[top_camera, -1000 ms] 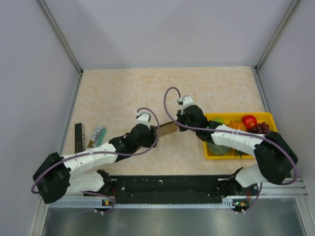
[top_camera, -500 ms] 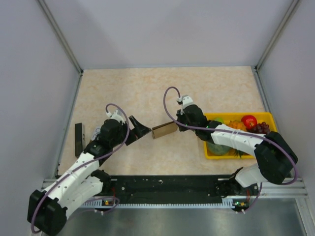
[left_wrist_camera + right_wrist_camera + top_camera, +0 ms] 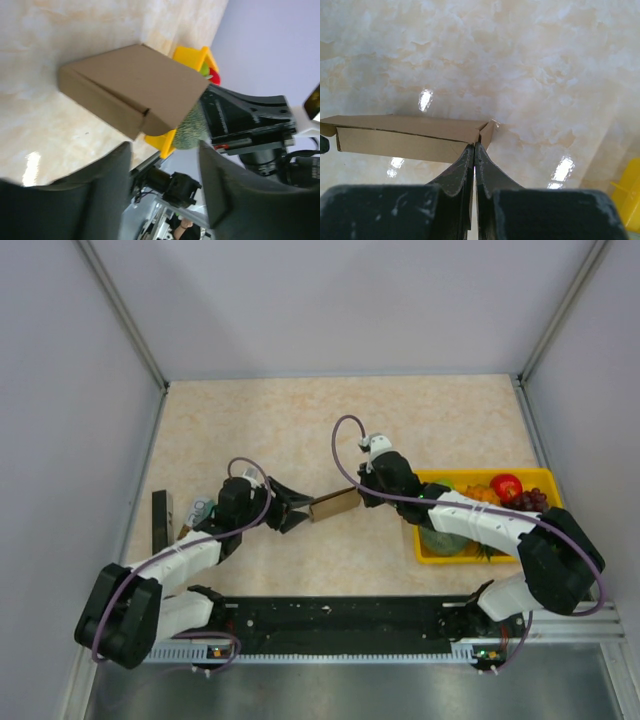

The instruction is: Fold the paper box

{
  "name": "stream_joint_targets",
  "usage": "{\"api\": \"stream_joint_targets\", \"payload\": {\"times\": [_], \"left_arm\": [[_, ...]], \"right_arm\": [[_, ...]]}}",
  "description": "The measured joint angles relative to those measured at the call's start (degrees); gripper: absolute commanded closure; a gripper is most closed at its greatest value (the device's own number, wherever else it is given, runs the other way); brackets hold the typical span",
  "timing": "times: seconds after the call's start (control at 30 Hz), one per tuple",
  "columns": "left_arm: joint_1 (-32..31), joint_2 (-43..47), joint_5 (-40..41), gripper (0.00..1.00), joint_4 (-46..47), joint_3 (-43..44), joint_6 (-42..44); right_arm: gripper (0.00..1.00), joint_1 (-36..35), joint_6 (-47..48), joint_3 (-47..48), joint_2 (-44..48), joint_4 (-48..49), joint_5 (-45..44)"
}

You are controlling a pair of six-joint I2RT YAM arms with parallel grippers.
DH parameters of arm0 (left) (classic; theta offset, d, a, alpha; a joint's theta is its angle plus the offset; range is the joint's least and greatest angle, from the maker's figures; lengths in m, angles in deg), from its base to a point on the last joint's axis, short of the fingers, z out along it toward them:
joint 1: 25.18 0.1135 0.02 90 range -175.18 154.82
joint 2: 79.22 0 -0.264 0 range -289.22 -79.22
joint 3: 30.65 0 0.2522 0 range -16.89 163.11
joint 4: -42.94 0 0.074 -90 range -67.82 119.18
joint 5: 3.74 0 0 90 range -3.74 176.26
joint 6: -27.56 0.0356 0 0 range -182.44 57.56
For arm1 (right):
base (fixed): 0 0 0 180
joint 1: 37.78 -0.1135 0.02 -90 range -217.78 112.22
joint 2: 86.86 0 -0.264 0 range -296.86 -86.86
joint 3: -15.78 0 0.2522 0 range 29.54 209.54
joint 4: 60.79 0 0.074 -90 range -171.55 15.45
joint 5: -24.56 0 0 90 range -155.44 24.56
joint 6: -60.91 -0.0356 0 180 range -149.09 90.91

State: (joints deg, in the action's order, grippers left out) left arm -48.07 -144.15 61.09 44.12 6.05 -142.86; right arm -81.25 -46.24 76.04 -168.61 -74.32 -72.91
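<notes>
The paper box (image 3: 335, 504) is a small brown carton held up above the table's middle, seen from above. My right gripper (image 3: 357, 492) is shut on the carton's right end. In the right wrist view its tips (image 3: 474, 148) pinch a thin cardboard edge at the corner of the box (image 3: 405, 135). My left gripper (image 3: 293, 506) stands open just left of the carton's other end, not touching it. In the left wrist view the box (image 3: 130, 90) lies a short way beyond the spread fingers (image 3: 107, 190), with nothing between them.
A yellow tray (image 3: 545, 474) of fruit sits at the right, under my right arm, and shows behind the box (image 3: 192, 56). A teal-and-white packet (image 3: 201, 510) and a dark upright block (image 3: 159, 522) lie at the left. A black rail (image 3: 340, 620) runs along the near edge.
My left gripper let go of the box's left end, drew back to the left and opened wide. It has since come back toward the box, its jaws narrower. The right gripper and box stayed put.
</notes>
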Motion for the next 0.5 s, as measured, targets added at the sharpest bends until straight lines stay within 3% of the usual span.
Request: {"api": "stream_joint_targets", "payload": {"times": [0.17, 0.5], "left_arm": [[1.09, -0.44, -0.52, 0.57, 0.48, -0.87, 1.38], [1.11, 1.01, 2.08, 0.53, -4.55, 3.89, 8.46]], "right_arm": [[1.0, -0.11, 0.02, 0.48, -0.04, -0.98, 0.02], [1.0, -0.2, 0.04, 0.74, -0.15, -1.25, 0.04]]}}
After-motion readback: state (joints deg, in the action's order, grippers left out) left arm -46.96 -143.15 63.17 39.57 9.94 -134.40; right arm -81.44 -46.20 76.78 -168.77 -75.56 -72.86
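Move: The paper box's middle is about 6 cm to the left gripper's right, 2 cm ahead and some 4 cm lower, with its left end facing the open fingers. The right gripper is at the box's right end, about 11 cm to the left gripper's right and 5 cm ahead; the green melon is roughly 32 cm right and 6 cm back. From the right gripper, the box's middle is about 6 cm left, 3 cm back and 3 cm down. Keep the left gripper just off the paper box's left end and narrow its fingers from about two-thirds to half open without gripping. Dip about 1 cm, then lift some 2 cm while easing 1 cm forward and slightly left, tilting the fingertips up under 10 degrees. Hold the right gripper still, shut at the box's right end. ##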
